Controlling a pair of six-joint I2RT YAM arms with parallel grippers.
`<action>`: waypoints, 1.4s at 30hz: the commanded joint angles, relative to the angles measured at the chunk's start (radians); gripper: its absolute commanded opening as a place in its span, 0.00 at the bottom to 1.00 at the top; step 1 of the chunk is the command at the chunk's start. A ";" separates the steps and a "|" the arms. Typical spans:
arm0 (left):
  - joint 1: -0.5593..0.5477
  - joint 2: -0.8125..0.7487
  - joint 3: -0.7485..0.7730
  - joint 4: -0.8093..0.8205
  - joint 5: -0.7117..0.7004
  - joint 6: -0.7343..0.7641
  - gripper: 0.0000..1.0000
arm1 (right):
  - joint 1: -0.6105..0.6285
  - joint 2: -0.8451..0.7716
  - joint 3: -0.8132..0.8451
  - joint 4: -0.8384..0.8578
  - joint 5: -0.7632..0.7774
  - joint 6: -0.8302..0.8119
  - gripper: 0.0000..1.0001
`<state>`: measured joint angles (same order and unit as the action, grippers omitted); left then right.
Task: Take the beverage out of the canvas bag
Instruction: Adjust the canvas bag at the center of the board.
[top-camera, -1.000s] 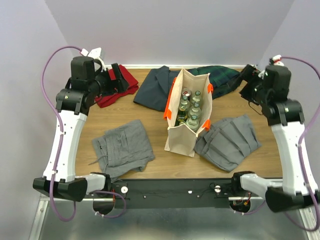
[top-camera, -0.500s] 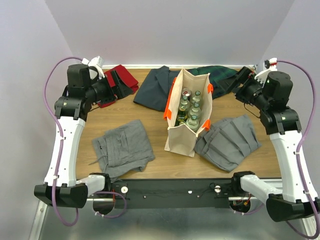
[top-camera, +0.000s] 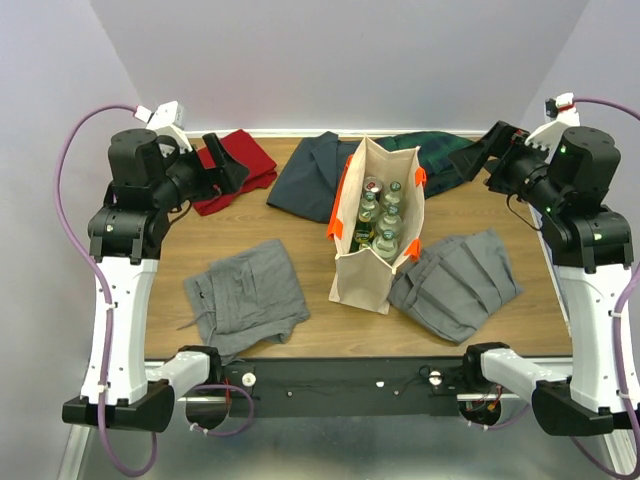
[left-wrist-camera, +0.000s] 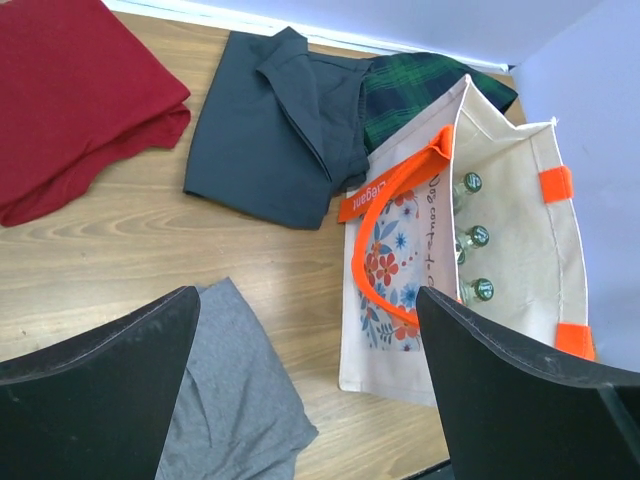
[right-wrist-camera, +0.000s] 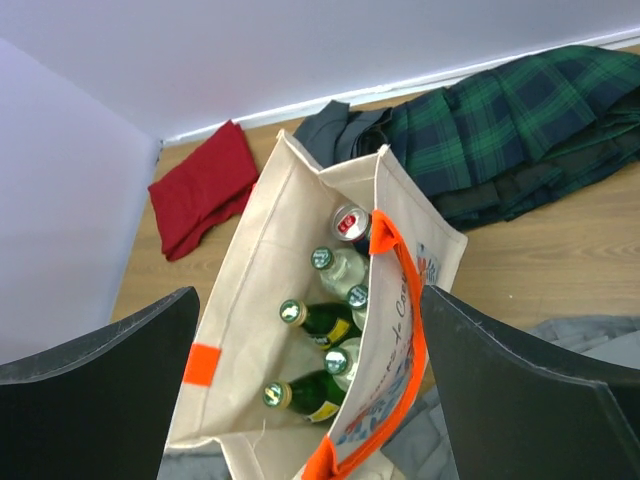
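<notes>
The beige canvas bag (top-camera: 362, 282) with orange handles stands upright and open mid-table. Inside it are several beverages (top-camera: 380, 215): green-capped bottles (right-wrist-camera: 322, 320) and a red-topped can (right-wrist-camera: 351, 224). The left wrist view shows the bag's floral side (left-wrist-camera: 395, 260) and three bottle caps (left-wrist-camera: 470, 183). My left gripper (top-camera: 225, 165) hangs open in the air over the red cloth, well left of the bag; nothing lies between its fingers (left-wrist-camera: 305, 295). My right gripper (top-camera: 489, 150) hangs open to the bag's upper right, looking down into it, holding nothing (right-wrist-camera: 308, 290).
Folded clothes ring the bag: a red cloth (top-camera: 245, 160) far left, a dark garment (top-camera: 310, 172) behind, green plaid (top-camera: 445, 152) back right, and grey clothes at front left (top-camera: 245, 290) and at the bag's right side (top-camera: 455, 282). Walls stand close on the far and both side edges.
Both arms have risen a little. Both grippers stay open. The bag has not moved.
</notes>
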<state>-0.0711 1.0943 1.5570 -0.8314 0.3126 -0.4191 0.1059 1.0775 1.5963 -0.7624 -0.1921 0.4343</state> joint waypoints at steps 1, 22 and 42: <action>-0.027 0.015 0.008 0.017 0.022 -0.004 0.99 | 0.003 -0.008 0.050 -0.118 -0.073 -0.075 1.00; -0.466 0.217 -0.018 0.021 -0.411 0.098 0.99 | 0.049 -0.007 -0.245 -0.199 -0.087 -0.089 1.00; -0.585 0.351 0.069 0.080 -0.242 0.121 0.99 | 0.061 -0.021 -0.413 -0.198 -0.287 -0.121 1.00</action>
<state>-0.6029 1.4288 1.5707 -0.7647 0.0227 -0.3218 0.1589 1.0771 1.2427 -0.9375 -0.4557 0.3389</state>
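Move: To the left hand's right by about 27 cm and 3 cm ahead stands the canvas bag, its middle some 24 cm lower; the dark blue cloth lies 20 cm ahead and 14 cm right, the left grey cloth 6 cm back and 3 cm left, both flat on the board. From the right hand, the bag is 14 cm left, 2 cm ahead and about 27 cm below, with the right grey cloth 5 cm back and 5 cm right on the board. Closing in on the canvas bag from both sides, the left hand goes about 15 cm right and 10 cm down towards its left side, its left edge rolling up and the fingers turning clockwise. The right hand mainly sinks, some 16 cm, drawing back and left about 5 cm each beside the bag's near right corner, fingers tipping down nearly 30 degrees and turning counter-clockwise. Both grippers stay open. ##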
